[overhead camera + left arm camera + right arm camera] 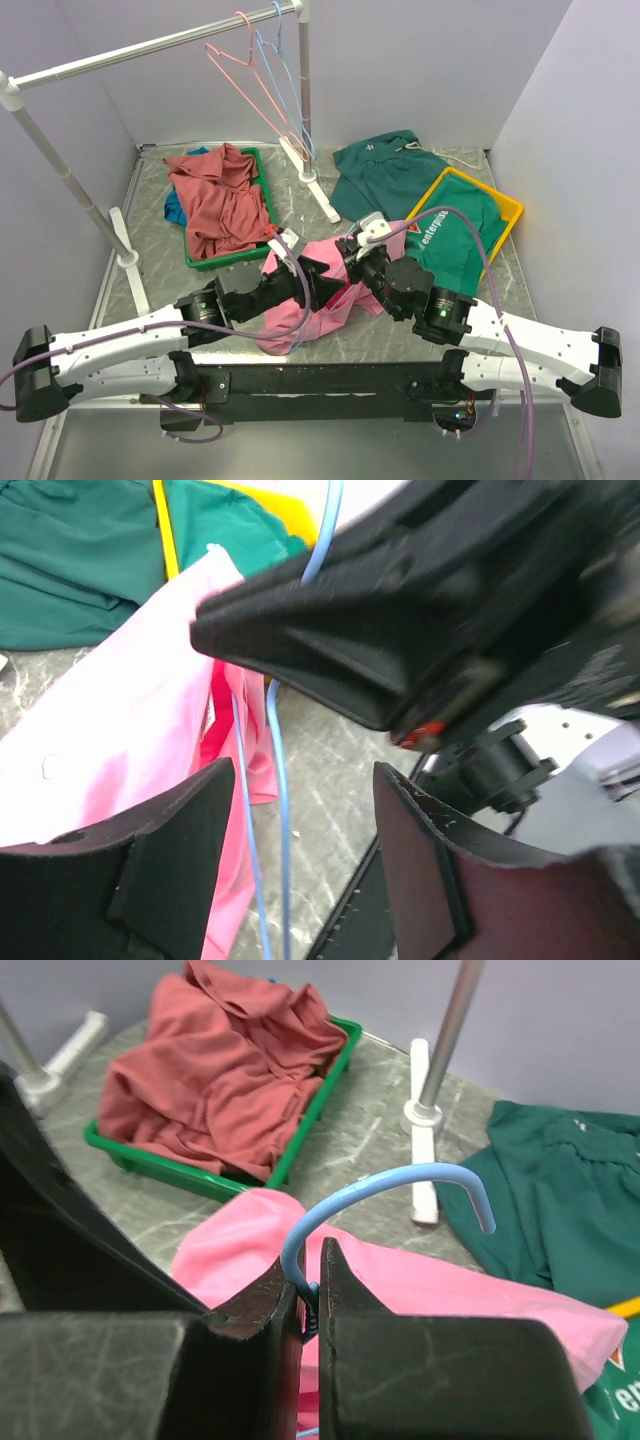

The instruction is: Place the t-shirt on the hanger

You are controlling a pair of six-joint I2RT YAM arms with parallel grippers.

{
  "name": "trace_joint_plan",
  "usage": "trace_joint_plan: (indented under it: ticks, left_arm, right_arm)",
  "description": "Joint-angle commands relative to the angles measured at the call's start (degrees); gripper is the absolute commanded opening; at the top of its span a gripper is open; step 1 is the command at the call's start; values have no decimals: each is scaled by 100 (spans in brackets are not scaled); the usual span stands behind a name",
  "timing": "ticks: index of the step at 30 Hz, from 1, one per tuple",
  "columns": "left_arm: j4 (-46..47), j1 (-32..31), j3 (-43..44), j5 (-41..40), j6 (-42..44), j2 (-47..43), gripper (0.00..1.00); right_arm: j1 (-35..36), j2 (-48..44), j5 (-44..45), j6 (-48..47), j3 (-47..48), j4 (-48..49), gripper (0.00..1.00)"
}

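Observation:
The bright pink t-shirt point(318, 305) lies bunched on the table between my two arms, also seen in the right wrist view point(430, 1285). My right gripper point(310, 1272) is shut on the twisted neck of the light-blue wire hanger point(385, 1186). The hanger's hook curves up and to the right above the shirt. In the left wrist view my left gripper point(300, 855) stands open. The hanger's two blue wires point(279, 810) run down between its fingers point(190, 865), close to the left one and touching neither. The t-shirt point(130, 730) hangs just left of them. From above, the left gripper point(312, 272) and right gripper point(352, 265) nearly meet over the shirt.
A green tray point(262, 175) at the back left holds a brick-red shirt point(222, 195). A yellow tray point(505, 205) and dark green shirts point(390, 170) lie at the back right. The rack's top rail carries a pink hanger point(235, 70) and a blue one point(283, 75).

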Motion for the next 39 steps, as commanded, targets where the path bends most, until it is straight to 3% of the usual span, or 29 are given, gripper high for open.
trace_joint_plan:
  ticks: [1,5,6,10,14,19,23,34,37,39]
  left_arm:
    - [-38,13,137,-220,-526,-707,63]
    - [-713,21,-12,-878,-1220,-1331,53]
    - [-1264,21,-4,-1306,-1414,-1445,49]
    - [-2376,100,-100,-1925,-2539,-1341,50]
    - [-1991,670,-329,-908,-2778,-789,52]
    - [-1499,716,-31,-195,-2663,688,54]
    - [-1270,707,102,-202,-2777,1566,54]
    - [-329,698,-101,-212,-3120,2315,52]
    - [-390,698,-135,-387,-3243,2456,42]
    - [-425,698,-223,-554,-3383,2369,28]
  right_arm:
    - [97,-129,573,-233,-201,643,0]
    - [115,-252,609,-198,-499,898,0]
    - [124,-278,626,-189,-518,959,0]
    - [141,-357,670,-172,-614,1012,0]
    - [150,-393,679,-119,-728,1074,0]
    - [168,-419,723,-110,-729,1091,0]
    - [177,-428,706,-101,-694,1083,0]
    - [212,-402,890,-136,-615,1047,0]
    - [212,-358,1039,-172,-562,1021,0]
    - [203,-323,1180,-180,-536,977,0]
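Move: The near edge of the T-shirt's neck opening lies about 4 cm ahead of my open left hand and some 18 cm below it. The blue hanger's top, pinched in my right hand, is roughly 6 cm ahead and 4 cm right of my left. The green bin sits about 26 cm ahead and 23 cm left, the yellow bin 22 cm ahead and 36 cm right, both low. From my right hand, the neck edge is about 2 cm back, 6 cm left, 20 cm down. With my left hand already free of the cloth, I lift about 5 cm while swinging left away from the hanger, then curve back right and plunge some 23 cm onto the T-shirt's neck edge, ending slightly farther forward. My fingers tip downward as I sink and start closing around a fold of cloth. My right hand keeps its pinch on the hanger's hook, easing slightly right and down. ##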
